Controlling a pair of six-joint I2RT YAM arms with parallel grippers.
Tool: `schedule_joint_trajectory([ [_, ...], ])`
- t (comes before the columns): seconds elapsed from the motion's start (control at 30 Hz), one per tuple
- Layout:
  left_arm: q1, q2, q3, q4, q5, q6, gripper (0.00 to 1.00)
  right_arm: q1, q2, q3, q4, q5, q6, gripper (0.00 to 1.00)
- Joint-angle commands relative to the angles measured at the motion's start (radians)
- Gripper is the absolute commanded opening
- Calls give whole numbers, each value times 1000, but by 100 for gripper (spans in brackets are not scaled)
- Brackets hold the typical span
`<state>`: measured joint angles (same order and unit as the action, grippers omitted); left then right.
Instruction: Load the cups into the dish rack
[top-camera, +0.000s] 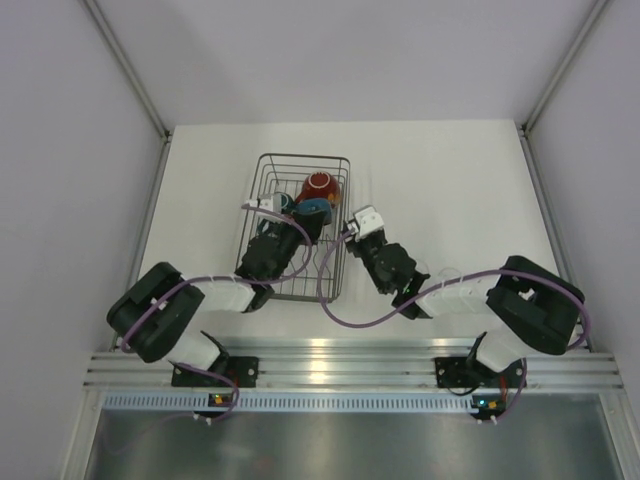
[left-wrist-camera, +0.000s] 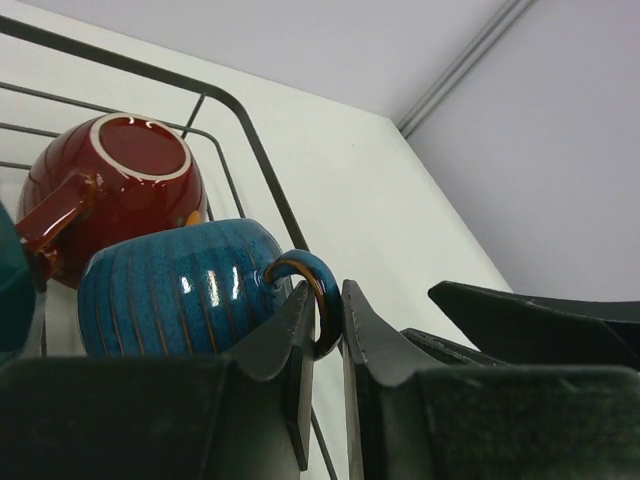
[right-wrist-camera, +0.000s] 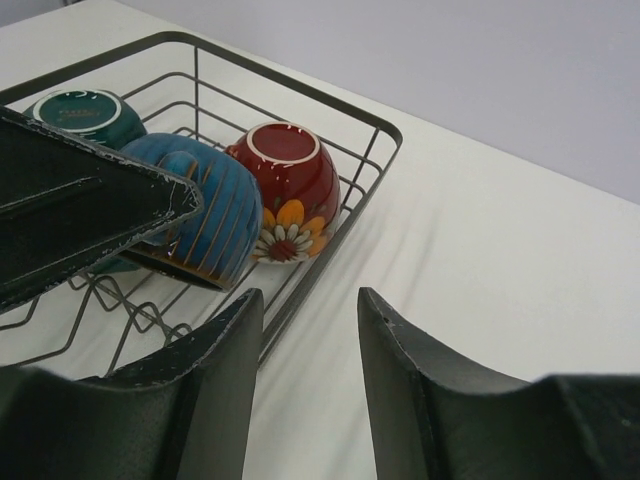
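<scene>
The dish rack (top-camera: 305, 156) is a dark wire basket in the middle of the table. Inside it, a red flowered cup (right-wrist-camera: 290, 185) and a teal mug (right-wrist-camera: 85, 115) stand upside down. A dark-blue ribbed cup (left-wrist-camera: 180, 290) lies tilted against the red cup (left-wrist-camera: 120, 190). My left gripper (left-wrist-camera: 328, 300) reaches over the rack and is shut on the blue cup's handle (left-wrist-camera: 318, 285). My right gripper (right-wrist-camera: 310, 310) is open and holds nothing, just outside the rack's right rim (right-wrist-camera: 290, 80). A clear glass is faintly in view.
Upright wire prongs (right-wrist-camera: 110, 300) line the rack's near part. White table (right-wrist-camera: 480, 260) stretches right of the rack. Grey walls enclose the table on three sides. The right gripper (top-camera: 356, 226) and the left gripper (top-camera: 290, 215) are close together at the rack's right side.
</scene>
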<state>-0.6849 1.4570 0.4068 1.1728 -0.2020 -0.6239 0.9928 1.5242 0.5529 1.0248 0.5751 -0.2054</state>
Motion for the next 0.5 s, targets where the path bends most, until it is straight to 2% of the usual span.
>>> schedule_joint_trajectory([
  [0.0, -1, 12, 59, 205, 99, 145, 0, 6, -48, -16, 70, 23, 17, 43],
  [0.47, -10, 235, 83, 312, 70, 309, 0, 4, -49, -31, 72, 31, 20, 44],
])
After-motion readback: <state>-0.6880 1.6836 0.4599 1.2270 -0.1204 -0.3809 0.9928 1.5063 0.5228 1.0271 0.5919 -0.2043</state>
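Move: The left hand holds the blue cup by its handle; the rack spot it is bound for lies about 4 cm ahead, 3 cm left and 7 cm below. The red cup is some 10 cm ahead, 3 cm left and 6 cm lower, the green cup roughly 3 cm ahead, 12 cm left and equally low. From the right hand, that spot lies about 7 cm ahead, 10 cm left and 6 cm below. Keeping its pinch on the handle, the left hand lowers the blue cup about 6 cm into the rack, rolling left-side-up. ##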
